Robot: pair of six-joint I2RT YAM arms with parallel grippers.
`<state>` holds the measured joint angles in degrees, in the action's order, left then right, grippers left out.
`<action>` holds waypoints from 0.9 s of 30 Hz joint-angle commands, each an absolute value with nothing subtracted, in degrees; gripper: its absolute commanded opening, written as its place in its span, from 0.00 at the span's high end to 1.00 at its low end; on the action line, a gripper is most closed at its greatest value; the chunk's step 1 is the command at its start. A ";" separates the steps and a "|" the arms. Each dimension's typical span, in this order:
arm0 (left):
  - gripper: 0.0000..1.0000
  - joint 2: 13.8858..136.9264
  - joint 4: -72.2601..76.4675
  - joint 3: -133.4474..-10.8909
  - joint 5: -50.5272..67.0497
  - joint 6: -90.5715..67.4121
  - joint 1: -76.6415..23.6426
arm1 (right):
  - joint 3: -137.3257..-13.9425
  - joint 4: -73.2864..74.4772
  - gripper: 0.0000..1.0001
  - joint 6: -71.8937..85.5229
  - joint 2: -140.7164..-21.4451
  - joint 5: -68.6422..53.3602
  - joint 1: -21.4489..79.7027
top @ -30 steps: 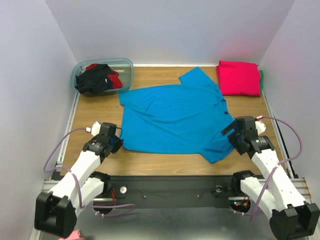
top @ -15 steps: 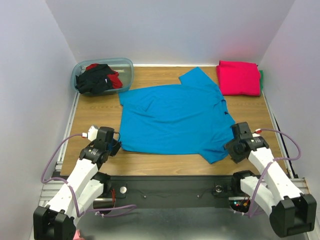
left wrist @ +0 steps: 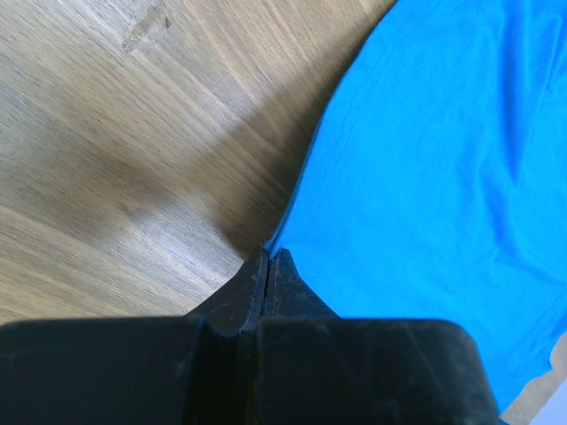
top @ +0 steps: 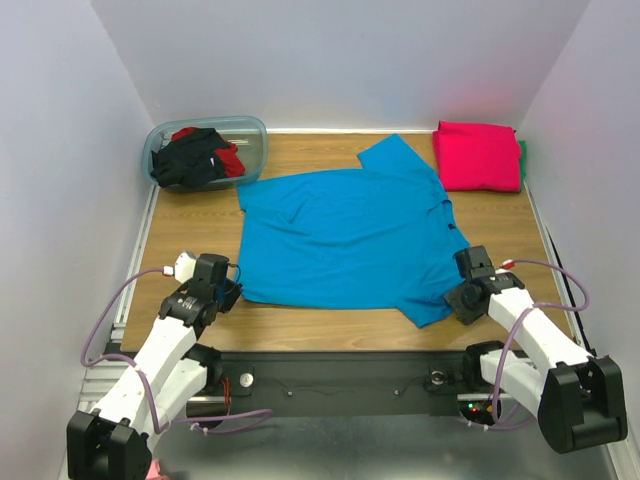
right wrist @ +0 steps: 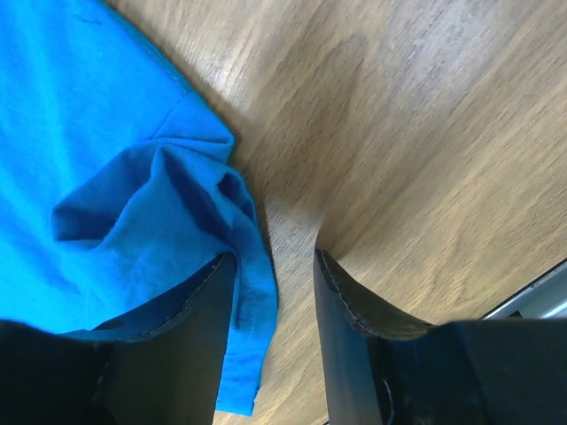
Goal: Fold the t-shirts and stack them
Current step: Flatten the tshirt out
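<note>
A turquoise t-shirt [top: 345, 240] lies spread flat in the middle of the wooden table. My left gripper [top: 237, 290] is at its near left hem corner, shut on the cloth edge; in the left wrist view the jaws [left wrist: 267, 258] meet with the turquoise t-shirt [left wrist: 443, 177] running into their tips. My right gripper [top: 450, 297] is low at the near right corner, open. Its fingers straddle the rumpled hem of the turquoise t-shirt [right wrist: 97, 159], which lies against the left finger of the right gripper [right wrist: 273, 257]. A folded magenta-pink t-shirt [top: 478, 155] sits far right.
A translucent tub [top: 255, 130] at the far left holds a black t-shirt [top: 190, 162] and a red t-shirt [top: 228, 160], crumpled together. A green edge [top: 521, 155] shows beside the pink shirt. White walls close in on the left, back and right. A black rail [top: 340, 375] runs along the near edge.
My right gripper has dropped down to the shirt's near right corner and its jaws have narrowed around the hem. The left arm shifted slightly nearer, then held still.
</note>
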<state>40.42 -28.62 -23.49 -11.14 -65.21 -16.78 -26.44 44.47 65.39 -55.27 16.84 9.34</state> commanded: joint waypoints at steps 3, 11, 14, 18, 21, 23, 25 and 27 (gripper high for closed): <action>1.00 40.34 -29.53 -23.82 -13.10 -65.92 -16.70 | -25.49 37.35 0.52 64.08 -58.44 18.81 9.05; 1.00 39.73 -28.39 -22.76 -12.22 -66.01 -16.70 | -23.99 32.00 0.64 62.05 -58.71 16.00 8.97; 1.00 39.81 -28.56 -22.76 -11.78 -65.92 -16.70 | -24.78 30.50 0.68 60.13 -60.02 15.38 8.96; 1.00 39.38 -29.09 -22.94 -11.78 -66.18 -16.70 | -25.40 31.46 1.00 58.80 -59.33 13.54 9.05; 1.00 38.41 -29.71 -23.12 -11.08 -66.62 -16.70 | -25.57 37.93 1.00 62.30 -53.47 11.00 9.05; 1.00 38.06 -29.88 -23.03 -10.46 -66.80 -16.70 | -26.80 43.30 1.00 65.12 -49.06 11.68 9.05; 1.00 37.53 -30.15 -23.11 -10.28 -66.97 -16.70 | -31.45 53.05 1.00 65.65 -43.00 13.96 8.96; 1.00 37.35 -30.84 -23.46 -10.11 -66.97 -16.70 | -35.40 60.59 0.99 64.17 -39.14 15.72 9.05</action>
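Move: The bunched edge of the t-shirt's near sleeve lies almost between the right hand's half-open fingers, about 2 cm ahead, 1 cm left and 1 cm below. From that hand, the sleeve's loose corner is some 9 cm left and 5 cm back, and the neckline about 19 cm ahead, 1 cm left. The left hand, already pinching the near hem corner, has the sleeve edge roughly 53 cm to its right, level with it, 5 cm lower. The sleeve edge is pinched by the right hand, which stays low as its fingers begin closing, slides about 3 cm forward and slightly left while they shut on the cloth, then lifts some 4 cm, easing back 2 cm and tipping its fingers forward by about 10 degrees. The left hand keeps its pinch on the hem corner, almost still. ##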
